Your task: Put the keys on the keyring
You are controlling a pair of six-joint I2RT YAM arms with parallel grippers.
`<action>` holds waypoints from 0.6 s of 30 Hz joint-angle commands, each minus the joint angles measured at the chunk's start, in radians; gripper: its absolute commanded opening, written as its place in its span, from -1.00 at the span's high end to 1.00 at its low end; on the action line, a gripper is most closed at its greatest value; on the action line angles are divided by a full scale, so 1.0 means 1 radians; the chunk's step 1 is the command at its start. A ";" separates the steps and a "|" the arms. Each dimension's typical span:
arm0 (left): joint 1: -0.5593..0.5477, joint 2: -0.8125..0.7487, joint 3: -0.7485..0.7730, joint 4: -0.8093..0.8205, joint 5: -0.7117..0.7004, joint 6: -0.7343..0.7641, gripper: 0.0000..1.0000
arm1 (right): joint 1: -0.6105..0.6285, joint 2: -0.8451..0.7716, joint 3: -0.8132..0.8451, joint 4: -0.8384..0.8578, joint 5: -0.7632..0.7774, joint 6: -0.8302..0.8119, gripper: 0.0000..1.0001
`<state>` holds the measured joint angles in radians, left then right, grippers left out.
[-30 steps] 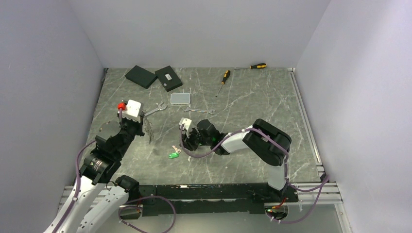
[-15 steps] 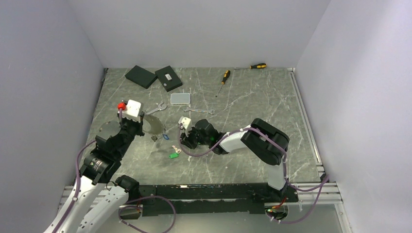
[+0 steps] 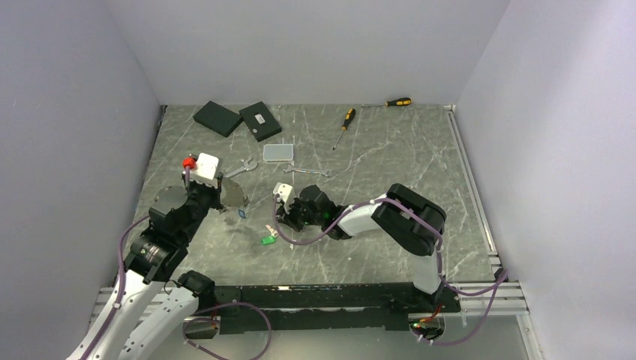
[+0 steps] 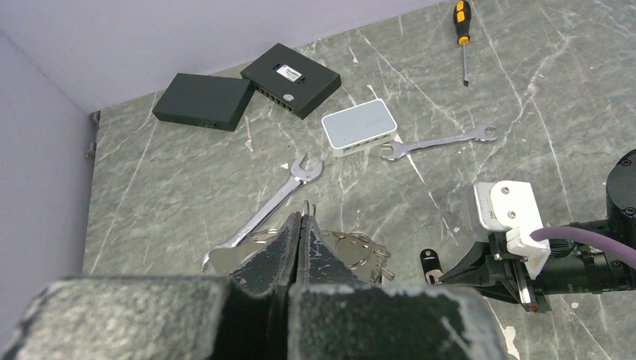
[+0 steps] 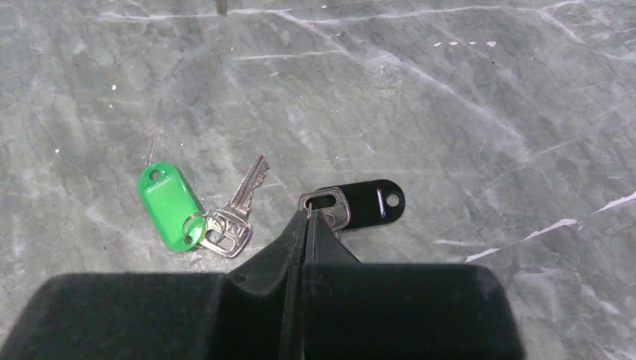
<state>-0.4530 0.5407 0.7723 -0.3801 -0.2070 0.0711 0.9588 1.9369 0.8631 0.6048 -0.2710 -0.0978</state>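
Note:
My left gripper (image 4: 303,217) (image 3: 219,196) is shut on the keyring (image 4: 262,233) (image 3: 234,195), whose wire ends stick up past the fingertips. Small rings and keys (image 4: 363,249) hang on it, one with a blue tag (image 3: 241,214). My right gripper (image 5: 306,213) (image 3: 280,222) is shut, its tips touching the near edge of a silver key head (image 5: 327,202) joined to a black tag (image 5: 373,202). That key lies flat on the table, and I cannot tell whether it is pinched. A key with a green tag (image 5: 169,204) (image 3: 265,240) lies just left of it.
Two spanners (image 3: 240,168) (image 3: 307,172), a grey-topped white box (image 3: 278,152), two black boxes (image 3: 218,118) (image 3: 260,120) and two screwdrivers (image 3: 346,122) (image 3: 396,102) lie toward the back. Walls close in the left, right and back sides.
The right gripper has closed over the black-tagged key and shifted slightly left. The left gripper has turned the keyring from edge-on to face-up, with the blue key now showing.

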 commanded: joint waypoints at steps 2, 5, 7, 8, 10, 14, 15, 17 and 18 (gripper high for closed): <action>0.005 0.001 0.007 0.069 0.012 0.018 1.00 | 0.006 -0.032 0.022 -0.057 -0.010 -0.033 1.00; 0.005 -0.001 0.006 0.070 0.020 0.018 1.00 | 0.005 -0.091 0.034 -0.118 -0.008 -0.050 1.00; 0.005 -0.005 0.004 0.073 0.040 0.021 1.00 | 0.005 -0.147 0.034 -0.158 0.002 -0.066 1.00; 0.005 -0.007 0.002 0.076 0.051 0.022 1.00 | 0.004 -0.177 0.035 -0.179 0.008 -0.077 1.00; 0.006 -0.004 0.002 0.077 0.070 0.022 1.00 | -0.006 -0.244 0.039 -0.242 0.014 -0.098 1.00; 0.007 0.002 0.003 0.086 0.155 0.025 1.00 | -0.035 -0.371 0.065 -0.386 -0.048 -0.129 1.00; 0.007 0.003 0.003 0.089 0.190 0.027 1.00 | -0.039 -0.401 0.067 -0.409 -0.058 -0.135 1.00; 0.007 0.012 0.005 0.100 0.279 0.022 1.00 | -0.043 -0.453 0.075 -0.448 -0.076 -0.145 1.00; 0.007 0.019 0.004 0.107 0.329 0.022 1.00 | -0.044 -0.473 0.080 -0.465 -0.090 -0.151 1.00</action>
<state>-0.4515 0.5434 0.7723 -0.3759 -0.0643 0.0849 0.9257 1.5513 0.8955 0.2420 -0.2993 -0.2035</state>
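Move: The right hand is shut on the black-tagged key at the table. The keyring it goes to hangs from the left hand, about 12 cm left, level in reach and some 20 cm higher. The green-tagged key lies about 6 cm back and 2 cm left; the small wrench is 12 cm ahead, 7 cm right. From the left hand, the black-tagged key is about 15 cm right, straight level fore and aft, 26 cm below. Straight up for the most part, gathering speed after a brief pause, the right hand lifts the pinched black-tagged key about 11 cm towards the keyring's height, drifting some 3 cm right with its fingers kept shut. The left hand keeps hold of the keyring, its wrist turning slightly clockwise so that the fingertips shift about 2 cm right. ##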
